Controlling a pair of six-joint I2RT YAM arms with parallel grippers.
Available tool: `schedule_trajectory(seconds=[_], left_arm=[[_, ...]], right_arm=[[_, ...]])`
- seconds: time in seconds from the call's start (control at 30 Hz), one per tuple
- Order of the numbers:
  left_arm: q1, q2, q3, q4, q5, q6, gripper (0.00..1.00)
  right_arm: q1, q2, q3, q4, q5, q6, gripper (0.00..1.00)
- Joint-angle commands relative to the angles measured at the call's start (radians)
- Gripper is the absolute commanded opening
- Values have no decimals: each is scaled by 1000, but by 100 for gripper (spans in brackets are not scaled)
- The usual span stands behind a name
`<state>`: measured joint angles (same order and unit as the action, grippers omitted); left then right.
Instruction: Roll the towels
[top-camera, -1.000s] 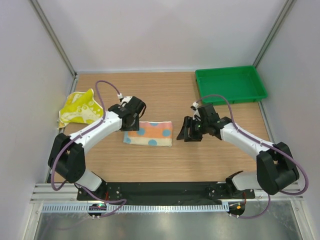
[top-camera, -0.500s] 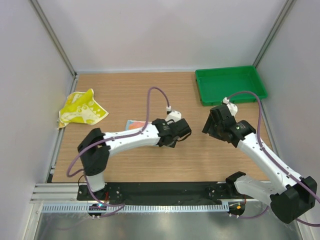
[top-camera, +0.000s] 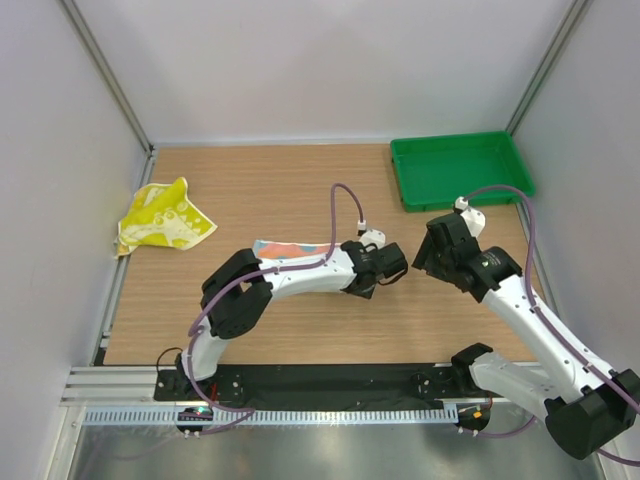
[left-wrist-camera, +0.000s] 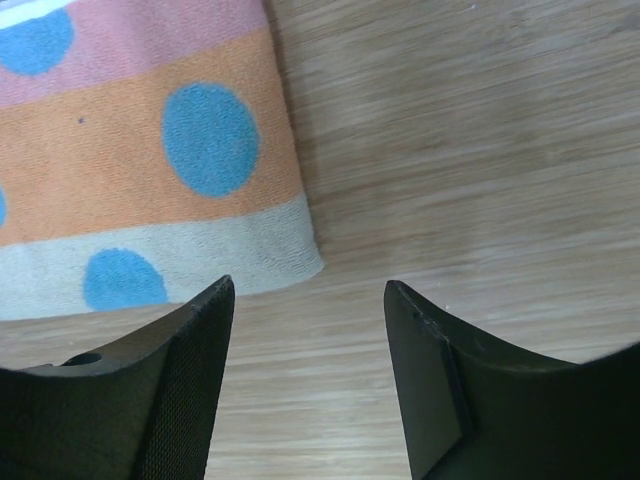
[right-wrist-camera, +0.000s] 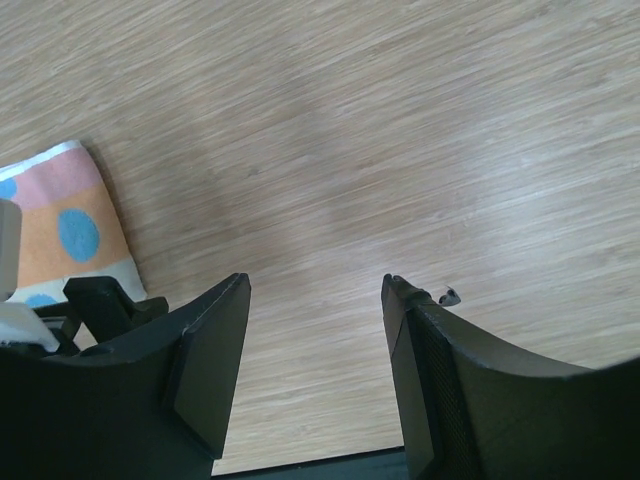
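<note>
One towel (left-wrist-camera: 140, 150), striped orange, pink and pale with blue dots, lies flat on the wooden table. In the top view this dotted towel (top-camera: 290, 248) is mostly hidden under my left forearm. My left gripper (top-camera: 388, 268) hangs just past the towel's right end, and in its wrist view the left gripper (left-wrist-camera: 308, 288) is open over bare wood. My right gripper (top-camera: 432, 255) is raised to the right of it, and the right gripper (right-wrist-camera: 315, 282) is open and empty. A strip of the dotted towel (right-wrist-camera: 60, 225) shows at the left edge. The yellow towel (top-camera: 163, 215) lies crumpled at far left.
A green tray (top-camera: 460, 170) sits at the back right corner. Grey walls close in the table on three sides. The left arm reaches across the middle of the table, its gripper close to the right one.
My left arm has swept right over the dotted towel, from its left end to past its right end, jaws narrowing slightly. My right arm has drawn back to the right and lifted.
</note>
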<state>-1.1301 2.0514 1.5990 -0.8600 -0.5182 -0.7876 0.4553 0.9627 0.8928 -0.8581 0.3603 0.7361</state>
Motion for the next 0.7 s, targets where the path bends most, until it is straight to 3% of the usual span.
schedule_trajectory(seconds=[0.0,0.13,0.5,0.67], left_arm=[[3,42,52,10,-14,-33,60],[3,79,55,15,-28,-39,49],[4,101,16,50,-80,-42,45],[10,76,-81,149,-54,-19,21]], right_arm=[[0,4,15,2,42,-29,62],[0,17,9,7,42,-46,62],[0,33,-2,27,19,-69,60],[-1,53,0,44,-23,-63,60]])
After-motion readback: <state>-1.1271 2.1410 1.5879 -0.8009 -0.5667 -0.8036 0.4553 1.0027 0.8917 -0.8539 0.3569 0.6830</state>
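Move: The near right corner of the folded spotted towel lies just under my left hand, about 1 cm ahead, not to either side, and 4 cm below. The towel's middle is some 10 cm to this hand's left and 6 cm ahead, at the same depth below. The green bin stands about 27 cm ahead of my left hand and 24 cm to its right. From my right hand, the corner is about 18 cm to the left, 1 cm ahead and 14 cm down. I lower my left hand about 3 cm straight down onto the towel's near right corner, narrowing the half-open fingers a little on the way, and pause low. Then I close them well down around the corner, one finger on each side of the pale edge, pinching the cloth while easing about half a centimetre forward, the wrist barely turning. ##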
